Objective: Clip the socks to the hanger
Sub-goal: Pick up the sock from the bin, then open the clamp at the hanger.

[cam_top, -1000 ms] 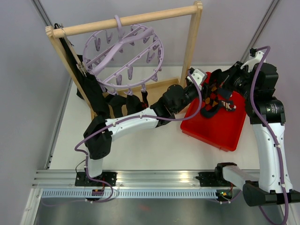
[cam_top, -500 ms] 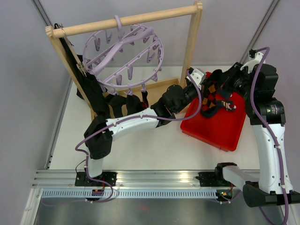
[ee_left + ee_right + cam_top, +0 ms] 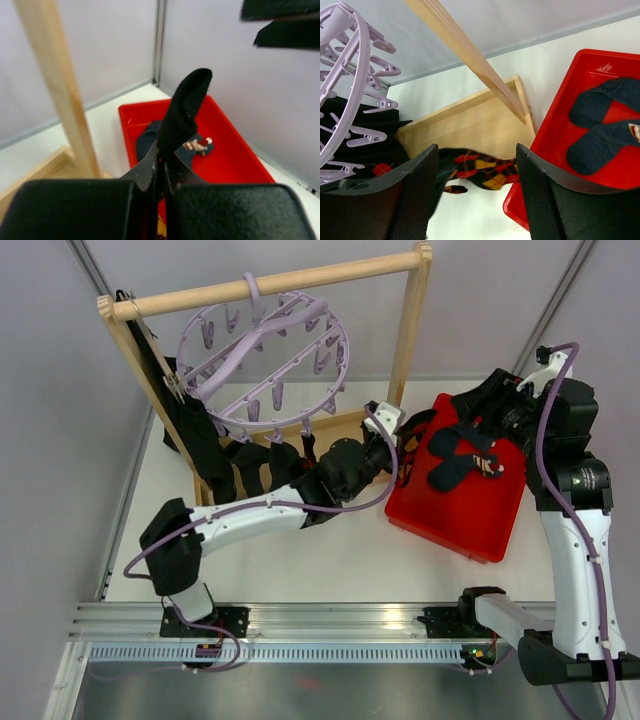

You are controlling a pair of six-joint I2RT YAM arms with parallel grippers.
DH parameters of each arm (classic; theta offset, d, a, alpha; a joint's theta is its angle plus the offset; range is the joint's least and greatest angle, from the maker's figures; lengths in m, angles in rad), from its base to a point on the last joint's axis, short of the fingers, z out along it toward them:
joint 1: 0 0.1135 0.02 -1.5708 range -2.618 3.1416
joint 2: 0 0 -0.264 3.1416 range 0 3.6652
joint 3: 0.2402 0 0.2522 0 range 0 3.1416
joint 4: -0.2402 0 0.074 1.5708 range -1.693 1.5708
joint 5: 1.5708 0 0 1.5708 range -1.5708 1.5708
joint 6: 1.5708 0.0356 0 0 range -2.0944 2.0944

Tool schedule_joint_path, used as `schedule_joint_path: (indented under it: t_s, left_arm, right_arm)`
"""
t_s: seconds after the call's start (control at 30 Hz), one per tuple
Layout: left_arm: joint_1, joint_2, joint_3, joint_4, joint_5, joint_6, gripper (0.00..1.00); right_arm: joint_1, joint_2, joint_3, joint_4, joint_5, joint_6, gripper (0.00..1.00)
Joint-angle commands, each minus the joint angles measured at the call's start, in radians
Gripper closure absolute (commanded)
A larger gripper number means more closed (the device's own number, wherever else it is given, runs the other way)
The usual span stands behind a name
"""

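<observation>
My left gripper (image 3: 400, 452) is shut on a black argyle sock (image 3: 414, 438) and holds it at the left edge of the red tray (image 3: 470, 525). In the left wrist view the jaws (image 3: 161, 165) pinch the sock (image 3: 182, 112), whose black end stands up. In the right wrist view this sock (image 3: 487, 172) shows its orange, red and yellow diamonds. My right gripper (image 3: 472, 408) is open and empty above the tray's far side, its fingers (image 3: 540, 200) wide apart. The lilac hanger (image 3: 262, 355) hangs from the wooden rail, with black socks (image 3: 250, 465) clipped under it.
Dark plain socks (image 3: 455, 462) lie in the red tray, which is also seen in the left wrist view (image 3: 235, 150) and the right wrist view (image 3: 560, 145). The wooden frame's post (image 3: 408, 335) and base board (image 3: 465, 130) stand between hanger and tray. Grey walls close in the back.
My left arm has drawn back to the left, carrying the argyle sock from over the tray to its left edge. My right gripper has stayed over the tray, apart from the sock.
</observation>
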Motion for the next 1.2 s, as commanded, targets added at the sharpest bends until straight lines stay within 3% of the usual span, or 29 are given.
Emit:
schedule_joint_path:
  t_s: [0.0, 0.4, 0.73, 1.17]
  left_arm:
    - [0.0, -0.153, -0.086, -0.006, -0.111, -0.063, 0.98]
    - [0.0, -0.44, -0.297, -0.231, -0.381, -0.132, 0.98]
    - [0.001, -0.622, -0.379, -0.375, -0.534, -0.149, 0.98]
    - [0.008, -0.784, -0.409, -0.512, -0.612, -0.152, 0.98]
  right_arm:
    - [-0.003, -0.002, 0.026, 0.024, 0.006, 0.0, 0.31]
    - [0.014, 0.043, -0.045, 0.168, -0.12, -0.013, 0.31]
    - [0.203, 0.097, -0.073, 0.28, -0.019, -0.059, 0.31]
    - [0.364, 0.141, -0.18, 0.549, -0.067, -0.185, 0.32]
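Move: The near rim of the hanger lies about 22 cm to the left of the left hand, level with it front to back and some 2 cm higher. The already clipped socks hang 4 cm farther left than that and about 6 cm below the hand. The stand's right post is roughly 14 cm ahead and 3 cm left; the red bin is 12 cm ahead, 13 cm right, far below. From the right hand, the rim is about 30 cm left and 4 cm lower. Leftward in one quick sweep of about 25 cm, easing back about 5 cm, the left hand carries the argyle sock, still pinched near its cuff, towards the near rim of the hanger, turning some 30 degrees counter-clockwise to face the rim. The empty right hand, fingers staying open, follows left about 13 cm and slightly forward, also turning counter-clockwise and tipping up a little. ##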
